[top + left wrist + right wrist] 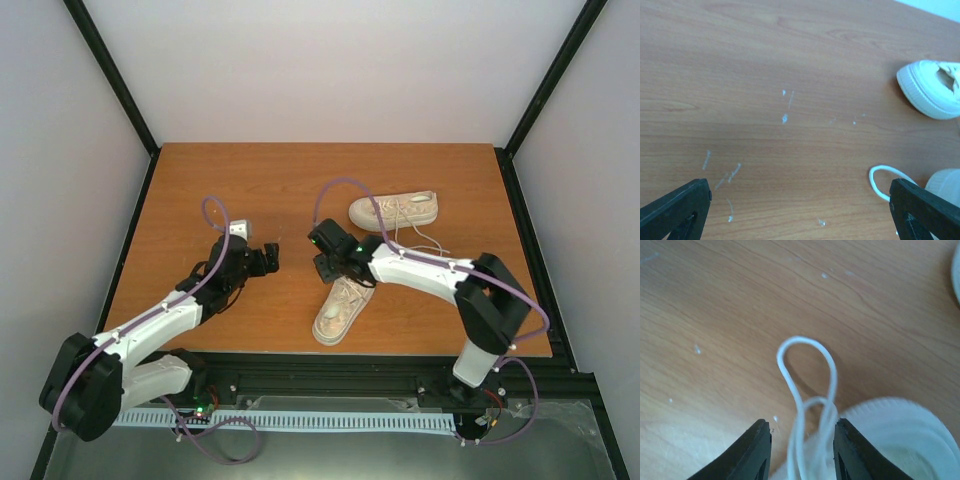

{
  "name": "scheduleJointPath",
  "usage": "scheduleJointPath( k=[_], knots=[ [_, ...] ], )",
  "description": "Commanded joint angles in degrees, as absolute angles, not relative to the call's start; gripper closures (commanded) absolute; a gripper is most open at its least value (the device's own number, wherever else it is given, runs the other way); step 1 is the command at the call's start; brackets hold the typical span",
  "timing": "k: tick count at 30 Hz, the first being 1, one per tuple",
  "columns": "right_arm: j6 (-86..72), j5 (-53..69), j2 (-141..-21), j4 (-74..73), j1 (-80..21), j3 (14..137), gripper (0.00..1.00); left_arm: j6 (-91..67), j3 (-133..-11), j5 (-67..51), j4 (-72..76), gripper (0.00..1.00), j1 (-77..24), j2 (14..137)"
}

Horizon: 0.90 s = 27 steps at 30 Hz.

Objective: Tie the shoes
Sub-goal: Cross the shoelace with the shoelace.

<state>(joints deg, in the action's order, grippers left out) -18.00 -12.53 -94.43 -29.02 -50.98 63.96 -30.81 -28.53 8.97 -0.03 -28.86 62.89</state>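
Two cream shoes lie on the wooden table. The far shoe (394, 210) lies on its sole; the near shoe (342, 310) points away from the arms. My right gripper (327, 268) hovers over the near shoe's far end. In the right wrist view its jaws (802, 432) stand apart, with white lace loops (807, 370) rising between them above the near shoe's rubber toe (895, 430). The fingers do not pinch the lace. My left gripper (268, 258) is open wide over bare wood (800, 200), left of a lace loop (879, 180) and the far shoe's toe (930, 90).
Loose laces (425, 243) trail on the table between the two shoes. Black frame posts and pale walls enclose the table (250, 190). A metal rail (330, 385) runs along the near edge by the arm bases.
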Motion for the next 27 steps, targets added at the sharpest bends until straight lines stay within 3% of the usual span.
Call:
scheduleJointPath(
  k=[1,9,22,24,26,27],
  knots=[
    [-16.7,-9.58,-101.74,-26.96,-50.63,69.98,0.64,-30.35,-29.16,14.54,-1.2,0.0,-28.39,60.71],
    [-17.21,-7.13,-111.57,-26.68,-49.13,76.46,0.65,-30.47,-29.53,13.37,-1.66,0.0,-28.39,60.47],
    [-18.15,-6.78,-118.1,-27.41,-48.44,78.9,0.74,-30.59,-29.97,12.63,-2.07,0.0,-28.39,60.56],
    [-18.49,-7.72,-118.5,-27.46,-48.43,78.66,0.82,-30.58,-30.03,12.66,-2.22,0.0,-28.39,60.67],
    [-18.72,-8.37,-118.37,-26.98,-48.4,78.13,0.96,-30.59,-30.06,12.72,-2.25,0.0,-28.39,60.7],
    [-18.82,-8.86,-117.85,-26.64,-48.39,77.74,0.97,-30.65,-30.01,12.79,-2.25,0.0,-28.4,60.59]
  ],
)
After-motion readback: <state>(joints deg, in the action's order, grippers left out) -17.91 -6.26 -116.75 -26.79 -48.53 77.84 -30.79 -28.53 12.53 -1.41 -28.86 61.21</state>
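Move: The shoelace loop on the table lies about 4 cm ahead of the right hand, 5 cm to its left and 8 cm below. The near shoe's middle is some 5 cm back and 6 cm right of that hand, the far shoe's about 21 cm ahead and 19 cm right. From the left hand the loop lies roughly 2 cm ahead, 9 cm right and 10 cm below. Right hand sinks about 8 cm while reaching forward-left some 6 cm, then closes, pinching the shoelace loop. ##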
